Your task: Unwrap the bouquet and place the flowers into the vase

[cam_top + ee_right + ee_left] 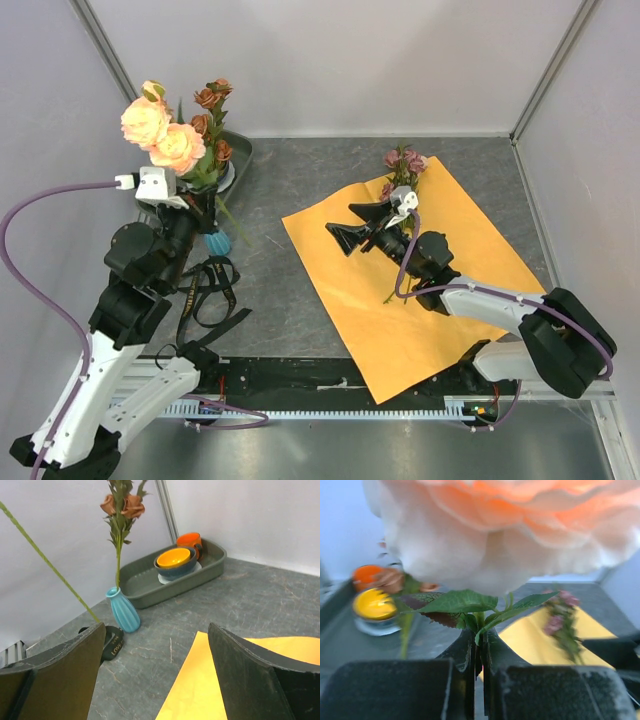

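Observation:
My left gripper is shut on the green stem of the peach-pink roses, whose blooms fill the left wrist view above the closed fingers. That stem slants down to the left of the teal vase, its lower end hidden behind my right gripper's left finger. A rust-brown rose stands in the vase. The orange paper lies flat and open, with the mauve flowers on its far corner. My right gripper is open and empty over the paper's left edge.
A grey tray at the back left holds a bowl with a yellow inside and an orange cup. The black ribbon lies loose on the table in front of the vase. White walls enclose the table.

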Robot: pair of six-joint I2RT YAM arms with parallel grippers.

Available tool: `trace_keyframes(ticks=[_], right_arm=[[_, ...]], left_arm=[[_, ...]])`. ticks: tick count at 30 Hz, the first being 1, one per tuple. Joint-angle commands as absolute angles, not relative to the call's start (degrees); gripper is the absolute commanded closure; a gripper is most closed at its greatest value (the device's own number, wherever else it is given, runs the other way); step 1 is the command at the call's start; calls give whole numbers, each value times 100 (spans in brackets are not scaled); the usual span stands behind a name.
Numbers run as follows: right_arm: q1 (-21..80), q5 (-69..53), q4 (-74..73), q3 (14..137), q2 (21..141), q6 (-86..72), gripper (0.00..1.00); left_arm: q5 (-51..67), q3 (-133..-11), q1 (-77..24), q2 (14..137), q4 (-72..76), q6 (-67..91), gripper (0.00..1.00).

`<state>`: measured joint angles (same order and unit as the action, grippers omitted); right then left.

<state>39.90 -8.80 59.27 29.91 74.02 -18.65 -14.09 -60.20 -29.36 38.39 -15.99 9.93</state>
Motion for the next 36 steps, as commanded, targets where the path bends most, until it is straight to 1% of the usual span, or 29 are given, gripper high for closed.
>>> trace_keyframes(ticks=[1,7,12,24,27,36], right_arm=[[3981,-791,6021,3138,7497,-1855,10],[3990,-773,6003,3138,7515,-1837,10],[3981,-800,6029,3129,7532,-1846,10],[3981,-826,6029,3146,7602,-1819,10],[3981,-835,6029,3155,7620,-1819,10],[3981,-826,6003,3164,7646,-1784,10]], left_arm=[[-3698,-6354,-2918,4140,-2083,457,98],[-4402,-6460,-2725,4341,-1679,650,98],[-4421,-6662,-2322,4684,-1626,984,98],[-3675,-7013,-1372,5185,-1424,1344,98],[-3429,-7128,-1205,5343,-1398,1511,98],[-3252,-7242,-923,5599,-1301,1643,98]])
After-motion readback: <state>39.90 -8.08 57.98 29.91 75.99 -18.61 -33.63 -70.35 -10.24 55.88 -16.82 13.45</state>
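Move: The blue vase, with the roses already in it, stands about 12 cm ahead of the left hand and 6 cm to its left, its middle some 33 cm lower. The rose blooms reach nearly hand height, about 14 cm ahead and 3 cm left. The yellow bowl is roughly 28 cm ahead and 12 cm left, the black ribbon 1 cm ahead and 6 cm left, both far below. From the right hand, the vase lies about 8 cm ahead, 26 cm left and 18 cm down. The peach flowers, still pinched by their stem with the cut end hanging back and to the right, are swung around to the vase by the left hand: some 13 cm left and 8 cm forward, past the near side of the roses. Quick at first, then slowing, the hand turns about 40 degrees counter-clockwise and tips slightly down, staying almost level, so the stem's lower end comes to the vase mouth. ##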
